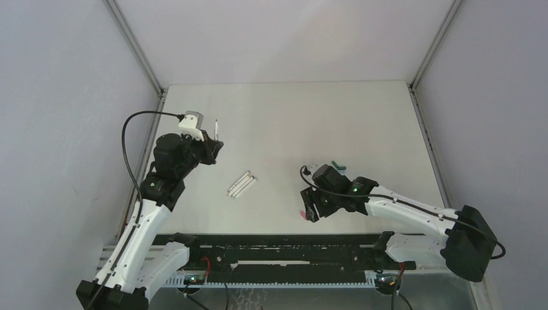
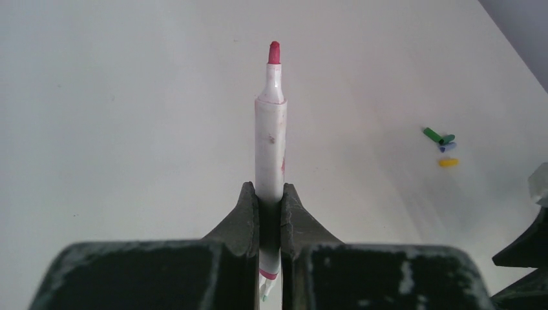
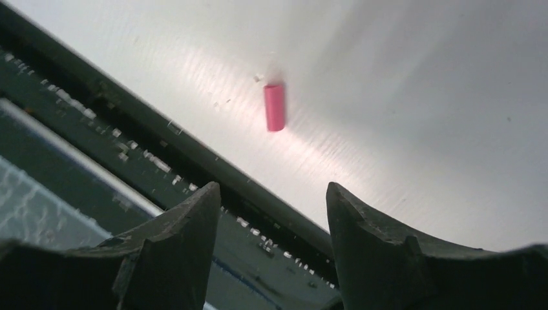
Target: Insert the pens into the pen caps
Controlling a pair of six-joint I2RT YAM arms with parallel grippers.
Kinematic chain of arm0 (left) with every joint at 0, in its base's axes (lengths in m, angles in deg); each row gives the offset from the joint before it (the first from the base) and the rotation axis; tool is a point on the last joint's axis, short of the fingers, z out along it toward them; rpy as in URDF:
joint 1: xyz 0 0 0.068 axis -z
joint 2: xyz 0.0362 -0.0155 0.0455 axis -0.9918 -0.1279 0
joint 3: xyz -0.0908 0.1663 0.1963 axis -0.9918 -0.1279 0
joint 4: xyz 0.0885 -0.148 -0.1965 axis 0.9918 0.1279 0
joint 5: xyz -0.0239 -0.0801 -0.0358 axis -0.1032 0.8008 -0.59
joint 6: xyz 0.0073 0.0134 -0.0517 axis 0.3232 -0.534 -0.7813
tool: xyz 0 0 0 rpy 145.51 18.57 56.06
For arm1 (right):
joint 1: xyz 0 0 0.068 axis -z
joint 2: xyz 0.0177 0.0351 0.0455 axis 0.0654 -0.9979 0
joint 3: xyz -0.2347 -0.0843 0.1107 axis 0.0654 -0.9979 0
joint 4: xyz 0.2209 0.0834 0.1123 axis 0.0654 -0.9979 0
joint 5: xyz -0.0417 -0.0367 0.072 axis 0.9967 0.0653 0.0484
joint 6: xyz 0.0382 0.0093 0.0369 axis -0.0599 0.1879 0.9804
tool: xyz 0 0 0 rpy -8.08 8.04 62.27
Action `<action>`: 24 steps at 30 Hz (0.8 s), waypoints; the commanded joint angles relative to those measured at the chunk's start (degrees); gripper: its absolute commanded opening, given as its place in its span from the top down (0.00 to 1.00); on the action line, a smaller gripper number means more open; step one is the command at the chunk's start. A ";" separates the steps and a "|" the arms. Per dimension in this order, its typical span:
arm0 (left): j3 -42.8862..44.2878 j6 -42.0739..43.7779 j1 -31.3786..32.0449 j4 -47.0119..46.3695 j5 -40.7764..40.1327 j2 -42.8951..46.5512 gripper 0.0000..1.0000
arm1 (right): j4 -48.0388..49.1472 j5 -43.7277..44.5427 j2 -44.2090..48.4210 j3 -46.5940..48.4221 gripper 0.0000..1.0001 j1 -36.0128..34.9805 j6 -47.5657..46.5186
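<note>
My left gripper (image 1: 212,147) is shut on a white pen (image 2: 270,135) with a pink-red tip, and in the left wrist view the barrel stands straight out from between the jaws. It hangs above the table's left side. Other white pens (image 1: 242,185) lie side by side mid-table. A pink cap (image 3: 274,107) lies on the table close to the near edge, just ahead of my right gripper (image 3: 271,188), which is open and holds nothing. In the top view the pink cap (image 1: 302,212) sits right beside the right gripper (image 1: 310,208). Green (image 2: 438,136), blue (image 2: 446,146) and yellow (image 2: 447,162) caps lie clustered apart.
The black rail (image 3: 194,161) of the table's near edge runs right below the right gripper's fingers. The cluster of caps (image 1: 337,165) lies just behind the right wrist. Grey walls (image 1: 64,97) close in the white table on both sides and at the back.
</note>
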 commanded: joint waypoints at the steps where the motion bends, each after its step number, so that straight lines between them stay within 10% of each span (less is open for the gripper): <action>1: 2.17 -0.21 -0.77 0.00 -0.86 3.53 1.00 | 6.06 10.27 -4.27 0.56 0.38 -3.01 2.75; 24: 2.35 1.40 -0.84 0.87 -3.05 5.83 1.00 | 5.98 19.37 -20.53 4.53 0.42 -7.80 1.91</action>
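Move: The right hand is open above the red cap, which lies about 8 cm below it, roughly 3 cm to its left and 2 cm ahead. The yellow cap lies some 14 cm ahead and 7 cm right of this hand, the blue one about 2 cm beyond the yellow. From the left hand, which already holds the red pen, the red cap is about 20 cm to the right, 11 cm back and 26 cm below. No clear contact yet: the right hand sinks some 6.5 cm towards the red cap, fast at first and then easing off, and works about 2 cm forward. Its fingers swing some 15 degrees from slanting left to nearly straight down, staying about half open. The left hand keeps the red pen pinched, backs off left and up a couple of centimetres, then holds. ##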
